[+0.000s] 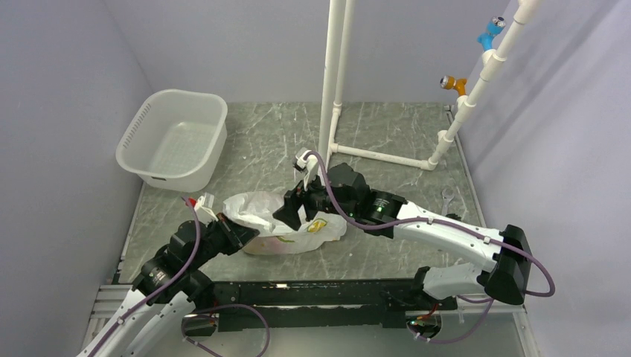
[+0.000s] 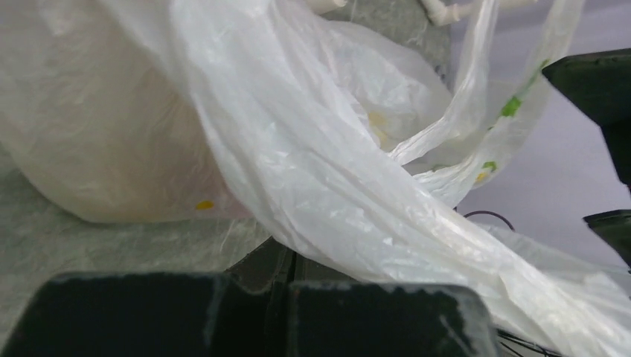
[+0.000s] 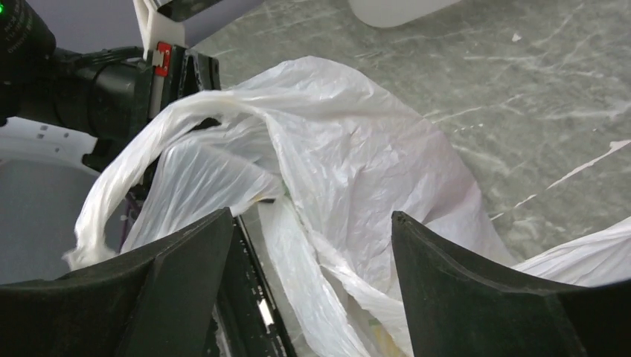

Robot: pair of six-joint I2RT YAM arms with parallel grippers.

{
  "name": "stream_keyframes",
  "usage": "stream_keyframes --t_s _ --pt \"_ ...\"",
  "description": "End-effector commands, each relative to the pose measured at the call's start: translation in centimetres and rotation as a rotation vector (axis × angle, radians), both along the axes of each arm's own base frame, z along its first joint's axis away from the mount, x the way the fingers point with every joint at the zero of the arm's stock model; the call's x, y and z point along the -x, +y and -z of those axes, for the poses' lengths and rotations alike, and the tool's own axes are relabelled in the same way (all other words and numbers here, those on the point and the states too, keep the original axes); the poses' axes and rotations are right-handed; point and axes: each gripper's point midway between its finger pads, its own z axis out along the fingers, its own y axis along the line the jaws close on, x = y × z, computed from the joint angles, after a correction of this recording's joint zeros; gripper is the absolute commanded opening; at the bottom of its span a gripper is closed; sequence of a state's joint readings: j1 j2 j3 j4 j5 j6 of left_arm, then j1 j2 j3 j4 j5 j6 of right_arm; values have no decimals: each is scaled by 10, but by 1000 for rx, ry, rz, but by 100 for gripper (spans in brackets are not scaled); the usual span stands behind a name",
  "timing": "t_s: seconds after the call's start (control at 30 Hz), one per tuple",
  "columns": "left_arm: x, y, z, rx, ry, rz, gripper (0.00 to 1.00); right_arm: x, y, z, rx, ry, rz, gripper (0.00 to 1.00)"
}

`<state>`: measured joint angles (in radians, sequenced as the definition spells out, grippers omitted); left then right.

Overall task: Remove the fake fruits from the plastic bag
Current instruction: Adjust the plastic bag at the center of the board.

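Note:
The plastic bag (image 1: 286, 223) lies crumpled on the table between my two arms; it is thin white film with yellow and green prints. The fake fruits are hidden inside it, and only a faint pinkish shade shows through the film (image 2: 111, 141). My left gripper (image 2: 292, 260) is shut at the bag's near left edge (image 1: 244, 236), and the film runs out from its closed tips. My right gripper (image 3: 312, 253) hangs open over the bag's top (image 1: 292, 212), its dark fingers (image 3: 461, 290) standing on either side of loose folds and a handle strip (image 3: 141, 163).
A rigid white perforated tub (image 1: 173, 137) sits at the back left. A white pipe frame (image 1: 335, 82) rises behind the bag, its base bar running right along the table. Grey walls close in on both sides.

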<state>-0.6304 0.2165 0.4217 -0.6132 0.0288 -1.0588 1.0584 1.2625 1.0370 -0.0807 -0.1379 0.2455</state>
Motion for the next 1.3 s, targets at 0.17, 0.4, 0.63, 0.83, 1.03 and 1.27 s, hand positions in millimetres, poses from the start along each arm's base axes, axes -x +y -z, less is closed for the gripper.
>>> stream_keyframes --t_s 0.17,0.4,0.63,0.83,1.03,1.27 --pt "11 11 2 -24 17 -15 0 7 34 27 63 -35 -213 73" --pt "10 8 -3 2 -5 -6 0 8 48 52 116 -4 -240 66" --pt "12 5 -5 -10 -4 27 0 -18 59 62 116 13 -95 70" --pt "14 15 -6 -42 9 -9 0 -60 54 72 135 11 162 13" --pt "9 37 0 -165 64 -104 0 -85 -13 32 70 -77 485 0" --pt "-7 36 -18 -269 19 -81 0 -90 -85 -19 42 -182 652 0"
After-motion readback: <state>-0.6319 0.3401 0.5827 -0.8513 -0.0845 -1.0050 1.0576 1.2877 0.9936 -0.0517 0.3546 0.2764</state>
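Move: The right hand, open, hangs over the plastic bag; the far-left rim of the bag's mouth lies about 4 cm ahead, 5 cm to its left and 10 cm below. The bag body is right under it, some 17 cm down, and the pipe foot stands about 12 cm ahead, 9 cm to the right and 23 cm lower. From the left hand that rim is roughly 7 cm ahead, 5 cm to the right, about 1 cm lower. The right fingers shut on the bag's rim, after the open hand sinks about 10 cm, easing left and then forward. With the rim pinched, the hand swings back to the right and up some 8 cm each, still edging forward, its wrist turning clockwise about 35 degrees. The left hand, fingers still shut at the bag's left edge, dips slightly, then shifts a couple of centimetres left. ##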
